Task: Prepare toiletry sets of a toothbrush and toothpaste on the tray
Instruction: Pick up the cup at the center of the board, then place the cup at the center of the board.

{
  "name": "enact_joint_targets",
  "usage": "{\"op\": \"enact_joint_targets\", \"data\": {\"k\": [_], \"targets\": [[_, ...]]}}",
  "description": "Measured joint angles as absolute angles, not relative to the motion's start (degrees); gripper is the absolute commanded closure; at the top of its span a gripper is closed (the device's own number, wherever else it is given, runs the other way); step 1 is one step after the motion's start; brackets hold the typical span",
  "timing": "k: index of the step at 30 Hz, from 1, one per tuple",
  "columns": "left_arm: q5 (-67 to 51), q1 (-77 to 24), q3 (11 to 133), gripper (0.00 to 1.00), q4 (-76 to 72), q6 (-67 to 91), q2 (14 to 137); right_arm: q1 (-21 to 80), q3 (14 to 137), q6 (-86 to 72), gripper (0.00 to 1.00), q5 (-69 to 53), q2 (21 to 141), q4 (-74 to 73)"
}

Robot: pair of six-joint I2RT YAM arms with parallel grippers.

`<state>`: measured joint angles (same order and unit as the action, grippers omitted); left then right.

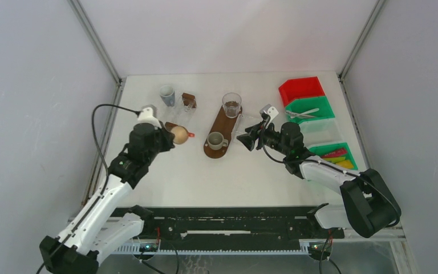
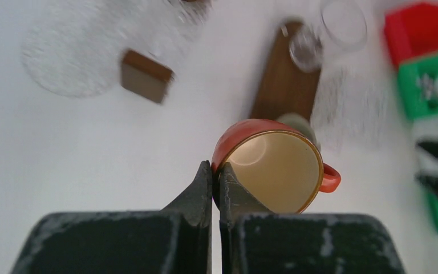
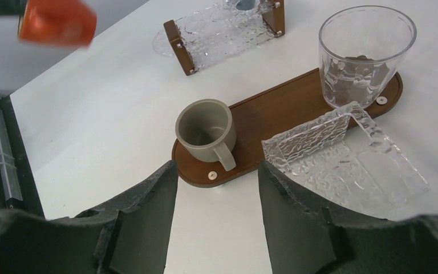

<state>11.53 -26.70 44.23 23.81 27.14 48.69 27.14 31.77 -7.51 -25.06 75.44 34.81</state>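
Observation:
My left gripper (image 2: 213, 168) is shut on the rim of an orange mug (image 2: 274, 165) with a cream inside, held tilted above the table left of the wooden tray (image 1: 223, 123). In the top view the mug (image 1: 179, 135) sits at that gripper (image 1: 174, 136). The right gripper (image 3: 217, 165) stands open and empty just short of the tray's near end (image 3: 274, 114). A pink-red toothpaste tube (image 1: 334, 153) and a lime one (image 1: 344, 163) lie in the near green bin. Pale long items that look like toothbrushes (image 1: 303, 113) lie in the far green bin.
On the wooden tray stand a grey mug (image 3: 205, 130) and a clear glass (image 3: 365, 54); a textured clear dish (image 3: 348, 157) lies just right of it. A second textured tray with wooden ends (image 3: 222, 28) lies at the back left. A red bin (image 1: 301, 88) stands at the far right.

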Motion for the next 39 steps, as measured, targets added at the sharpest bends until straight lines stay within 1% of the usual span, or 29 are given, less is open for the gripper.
{"op": "enact_joint_targets", "data": {"k": [3,6,11,14,20,24,30,39], "targets": [[11.4,-18.1,44.2,1.0,18.6,28.6,49.1,27.1,31.8,-7.8,0.38,-25.4,75.6,35.0],[11.9,-10.9,44.5,1.0,13.1,31.2,52.9,27.1,31.8,-7.9,0.38,-25.7,75.9,35.0],[12.4,-5.1,47.9,1.0,9.2,36.0,62.8,27.1,31.8,-7.9,0.38,-25.9,76.3,35.1],[13.2,-2.4,53.7,1.0,10.4,39.2,70.7,27.1,31.8,-8.0,0.38,-26.1,76.4,35.4],[16.9,0.2,69.2,1.0,17.7,43.7,86.1,26.9,31.8,-8.1,0.38,-26.2,76.7,35.5],[16.9,1.4,75.6,1.0,22.2,45.7,93.1,26.8,31.8,-8.1,0.38,-26.5,76.7,35.9],[16.9,2.5,79.0,0.99,26.9,47.6,100.0,26.6,31.8,-8.1,0.38,-26.7,76.8,36.2],[16.8,2.7,80.3,0.98,32.3,49.1,106.4,26.6,31.8,-8.2,0.38,-27.0,77.0,36.5]]}}
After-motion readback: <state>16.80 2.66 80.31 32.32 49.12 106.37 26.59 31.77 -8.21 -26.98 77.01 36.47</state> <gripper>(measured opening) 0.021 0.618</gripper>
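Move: The left hand, holding the orange cup up in the air, has the near rounded end of the clear board about 17 cm ahead, 13 cm to its left and 20 cm below. The blue mug stands some 14 cm beyond that end and 5 cm to its right. The brown-ended holder lies about 22 cm ahead of the hand and 2 cm left; the beige cup, 8 cm ahead and 13 cm right. From the right hand, that board end is roughly 13 cm ahead, 37 cm left and 17 cm below. Fingers still shut on the side of the orange cup, the left hand swings it forward and left to over the near end of the clear board, some 18 cm out and 16 cm across. It stays high at first, then sinks about 12 cm, turning around 45 degrees counter-clockwise and finally tipping its fingers farther down. ##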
